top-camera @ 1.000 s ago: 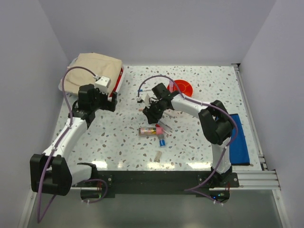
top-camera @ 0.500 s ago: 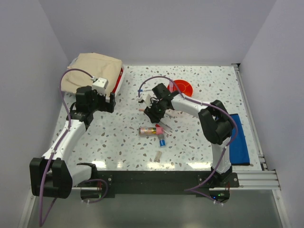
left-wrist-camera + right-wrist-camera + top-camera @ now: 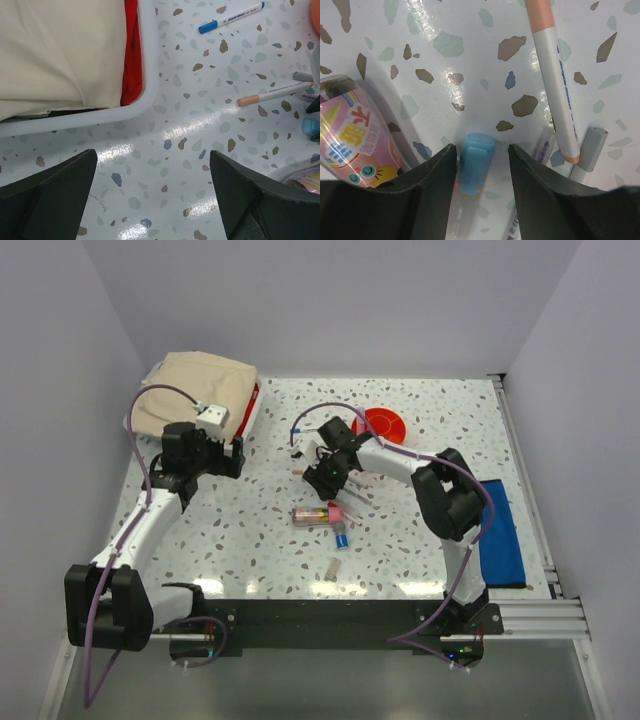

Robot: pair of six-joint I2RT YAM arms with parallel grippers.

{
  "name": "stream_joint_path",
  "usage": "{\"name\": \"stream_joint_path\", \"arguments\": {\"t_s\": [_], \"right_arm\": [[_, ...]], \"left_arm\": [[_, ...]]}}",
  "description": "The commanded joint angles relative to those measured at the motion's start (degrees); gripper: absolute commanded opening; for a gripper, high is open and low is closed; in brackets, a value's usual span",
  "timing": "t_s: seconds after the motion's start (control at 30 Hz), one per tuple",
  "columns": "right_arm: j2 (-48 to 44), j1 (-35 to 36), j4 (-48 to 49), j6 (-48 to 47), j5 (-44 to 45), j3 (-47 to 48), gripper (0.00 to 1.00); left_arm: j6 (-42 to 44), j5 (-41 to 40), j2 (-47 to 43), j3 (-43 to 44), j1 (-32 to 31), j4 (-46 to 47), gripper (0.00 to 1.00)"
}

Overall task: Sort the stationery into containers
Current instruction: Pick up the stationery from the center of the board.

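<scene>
My right gripper (image 3: 481, 148) is low over the table and open, its fingers either side of a blue-capped white pen (image 3: 475, 162). The left finger touches the pen; a gap shows on the right. A clear tube with colourful contents (image 3: 355, 135) lies just left, and a peach-tipped white pen (image 3: 555, 80) and a grey cap (image 3: 592, 145) lie right. The orange tub (image 3: 385, 425) stands behind my right gripper (image 3: 320, 475). My left gripper (image 3: 152, 160) hangs wide open over bare table, holding nothing. A blue-tipped pen (image 3: 230, 17) lies farther off.
A white tray (image 3: 150, 75) with a beige cloth bundle (image 3: 195, 390) sits at the back left, close to my left gripper (image 3: 235, 455). A blue mat (image 3: 500, 540) lies at the right edge. A short blue marker (image 3: 341, 538) and a small cap (image 3: 331, 570) lie nearer the front.
My right arm has shifted slightly, and its jaws have settled round the blue-capped pen. The left arm has edged back a little, still wide open.
</scene>
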Motion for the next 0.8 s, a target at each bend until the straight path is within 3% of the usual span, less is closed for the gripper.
{"name": "stream_joint_path", "arguments": {"t_s": [0.0, 0.47, 0.57, 0.6, 0.7, 0.77], "right_arm": [[2.6, -0.2, -4.2, 1.4, 3.5, 0.8, 0.51], [-0.5, 0.2, -0.6, 3.1, 9.9, -5.5, 0.49], [-0.5, 0.3, -0.3, 1.9, 10.8, -6.6, 0.41], [-0.4, 0.4, -0.6, 1.7, 10.5, -6.5, 0.31], [-1.2, 0.4, -1.7, 1.6, 9.2, -5.3, 0.14], [-2.3, 0.2, -2.8, 2.7, 8.4, -1.7, 0.11]], "left_arm": [[-0.3, 1.2, 0.4, 2.0, 0.5, 1.5, 1.0], [-0.2, 1.4, 1.8, 2.3, 0.5, 2.3, 1.0], [-0.1, 1.1, 2.0, 2.4, 0.5, 2.5, 1.0], [-0.1, 1.2, 2.1, 2.4, 0.5, 2.6, 1.0], [0.0, 1.3, 2.6, 2.6, 0.5, 3.0, 1.0], [0.2, 1.4, 3.2, 2.9, 0.5, 3.3, 1.0]]}}
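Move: The blue-capped marker's cap is just ahead and to the right of the right fingertips, at finger height; its middle lies about 4 cm right and 1 cm back. A thin purple pen lies beside it, 4 cm right and 1 cm ahead. The orange-capped marker is some 5 cm ahead and 3 cm left, the pink canister roughly 5 cm back and 2 cm left. From the left hand the blue-capped marker lies about 26 cm right, 4 cm back and 14 cm below. The right fingers close from half open and pinch the blue cap between their tips. First the hand all but waits, low over the board; then it slides about 1.5 cm right and forward at an even height to centre on the cap, tilting and turning slightly clockwise, some 5 degrees, and shuts as it arrives. ##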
